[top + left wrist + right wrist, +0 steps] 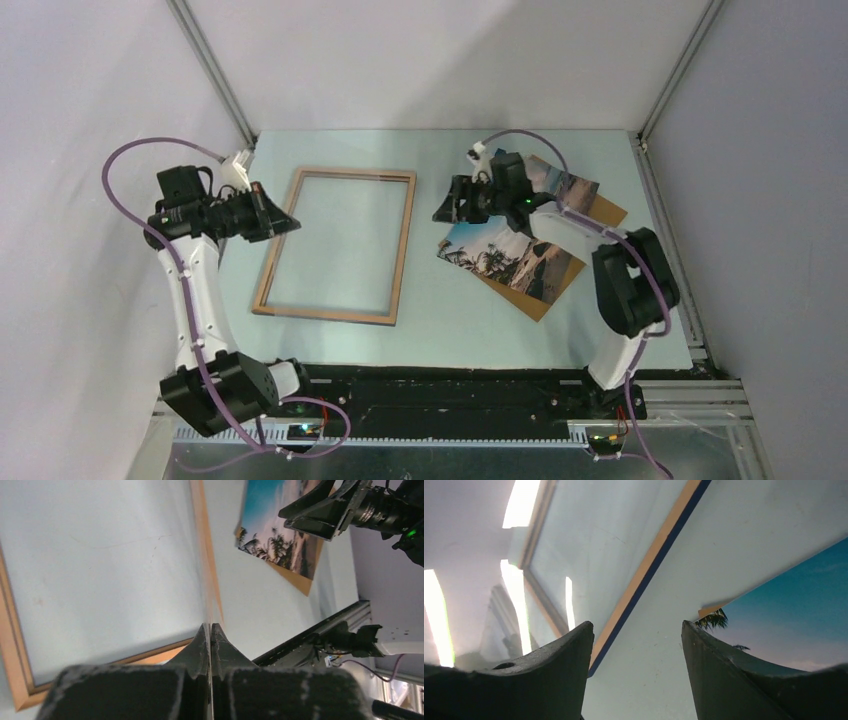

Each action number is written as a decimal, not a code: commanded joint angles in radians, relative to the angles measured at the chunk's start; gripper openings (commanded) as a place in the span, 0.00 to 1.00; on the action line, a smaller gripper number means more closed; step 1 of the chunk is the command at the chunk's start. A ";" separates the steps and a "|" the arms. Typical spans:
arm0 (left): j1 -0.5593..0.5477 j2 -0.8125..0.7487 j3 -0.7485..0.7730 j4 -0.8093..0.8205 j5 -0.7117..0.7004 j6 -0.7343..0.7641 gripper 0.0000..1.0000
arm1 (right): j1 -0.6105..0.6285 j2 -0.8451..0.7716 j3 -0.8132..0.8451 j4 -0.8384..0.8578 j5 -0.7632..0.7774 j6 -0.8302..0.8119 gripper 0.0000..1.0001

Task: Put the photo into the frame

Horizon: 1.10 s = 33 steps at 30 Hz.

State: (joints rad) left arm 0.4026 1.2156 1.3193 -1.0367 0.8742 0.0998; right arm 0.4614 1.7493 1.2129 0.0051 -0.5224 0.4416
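Observation:
The frame (335, 245) lies flat on the pale table, wood-brown face up, left of centre. Its right rail (654, 555) shows a dark blue edge. My left gripper (290, 225) hovers at the frame's left rail, jaws closed on the edge of a thin clear sheet. To the right, the photo (505, 258), a beach print with palms, lies face up on a brown board; my right arm crosses over its middle. My right gripper (447, 205) hangs open above bare table between the frame and the photo's left corner (784, 615), its fingertips (584, 630) touching neither.
The brown backing board (548, 302) sticks out from under the photo on its near and right sides. Grey enclosure walls with metal posts (215, 70) close in the table. A black rail (450, 385) runs along the near edge.

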 commanded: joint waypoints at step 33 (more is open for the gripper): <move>0.020 -0.227 0.119 -0.164 -0.027 0.078 0.00 | 0.294 0.514 0.542 -0.361 0.354 -0.122 0.67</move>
State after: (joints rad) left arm 0.4149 1.0096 1.4048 -1.2152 0.8005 0.1844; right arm 0.7383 2.2288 1.6920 -0.3244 -0.2047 0.3397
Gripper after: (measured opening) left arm 0.006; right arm 0.674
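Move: The right hand, empty and open, heads for the frame's right rail, whose middle is about 12 cm to its left, 2 cm back and 14 cm below. The photo lies some 12 cm to its right and 3 cm ahead, 15 cm down; the brown board under the photo is about 16 cm right, level with it. The left hand holds the clear sheet's edge; the frame's middle lies about 9 cm ahead, 8 cm right and 26 cm below. Down and to the left by about 12 and 10 cm, the right hand travels away from over the photo to the frame's right rail, fingers still wide open and tipping some 20 degrees more steeply downward, slowing as it nears the rail. The left hand keeps its pinch on the clear sheet and draws it back about 5 cm and up about 4, mostly in the first half. ##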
